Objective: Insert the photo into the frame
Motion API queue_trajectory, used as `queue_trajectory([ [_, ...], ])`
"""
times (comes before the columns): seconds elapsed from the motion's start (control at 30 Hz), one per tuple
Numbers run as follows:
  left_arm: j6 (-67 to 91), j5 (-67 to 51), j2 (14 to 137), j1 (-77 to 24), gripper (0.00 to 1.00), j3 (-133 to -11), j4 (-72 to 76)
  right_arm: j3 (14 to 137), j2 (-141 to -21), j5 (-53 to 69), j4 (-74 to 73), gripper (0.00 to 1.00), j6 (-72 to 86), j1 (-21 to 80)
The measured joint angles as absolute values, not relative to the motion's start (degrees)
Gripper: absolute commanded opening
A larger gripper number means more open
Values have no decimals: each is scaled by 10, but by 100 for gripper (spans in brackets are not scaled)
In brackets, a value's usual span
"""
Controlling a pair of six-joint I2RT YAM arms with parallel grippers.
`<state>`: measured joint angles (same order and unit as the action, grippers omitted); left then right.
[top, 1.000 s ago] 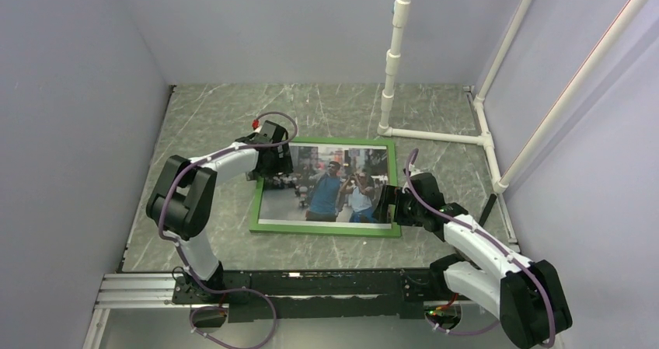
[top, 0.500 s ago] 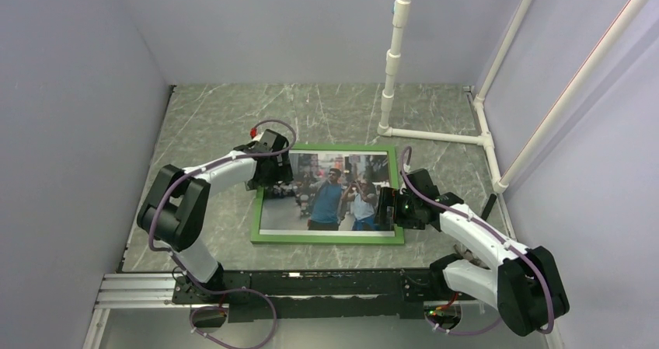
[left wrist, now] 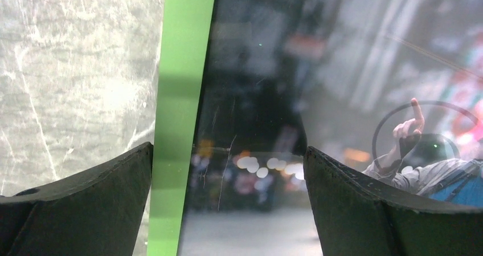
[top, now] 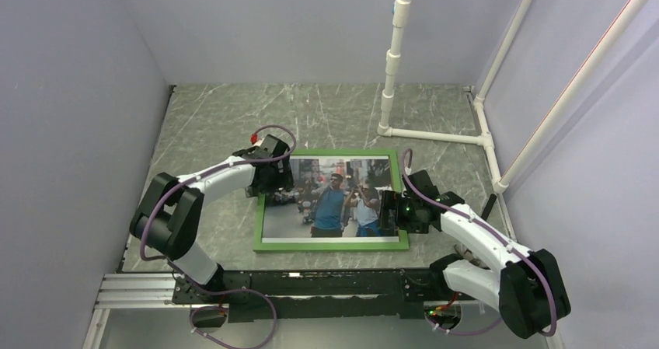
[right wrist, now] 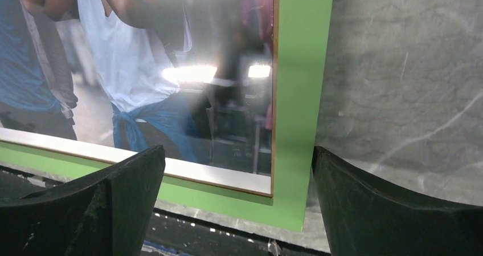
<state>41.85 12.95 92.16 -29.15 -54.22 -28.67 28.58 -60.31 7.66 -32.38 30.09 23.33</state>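
Observation:
The frame [top: 330, 246] lies flat on the marble table, green face up. The photo [top: 334, 197], the street scene with the man in blue, lies picture side up inside its rails. My left gripper [top: 273, 179] is open at the frame's left side. In the left wrist view its jaws [left wrist: 228, 153] straddle the green left rail [left wrist: 182, 96] and the photo's dark edge [left wrist: 342, 68]. My right gripper [top: 388, 213] is open at the frame's right side. In the right wrist view [right wrist: 239, 153] it straddles the right rail [right wrist: 299, 68] near the near corner, with the photo [right wrist: 142, 68] to the left.
A white pipe stand [top: 392, 61] rises at the back right, with a pipe [top: 435, 137] along the table just beyond the frame. Grey walls enclose the left, back and right. The black base rail [top: 311, 283] runs along the near edge.
The frame with the photo in it has slid towards the near edge and a little right. Both grippers have moved with it and stay open.

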Motion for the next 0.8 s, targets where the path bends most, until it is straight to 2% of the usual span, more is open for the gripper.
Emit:
queue_trajectory([
  [0.27,415,142,832,-307,99,-543,-336,326,-572,56,-375,100,302,237],
  [0.53,412,146,688,-320,99,-544,-334,376,-531,52,-338,100,302,245],
  [0.8,406,132,765,-320,99,-556,-329,356,-524,60,-311,100,310,245],
])
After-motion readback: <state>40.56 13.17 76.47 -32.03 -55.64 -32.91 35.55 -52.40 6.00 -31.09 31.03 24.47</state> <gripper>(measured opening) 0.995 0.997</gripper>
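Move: The middle of the framed photo lies about 18 cm to the left hand's right, some 6 cm back and 2 cm below it. From the right hand, that middle is roughly 19 cm to the left, 7 cm ahead and 2 cm below; the frame's near right corner is about 6 cm back and 4 cm to the right, and the white pipe corner stands some 30 cm straight ahead. Both open hands rise above the frame, left about 12 cm then sinking 4, right 8 and forward. ##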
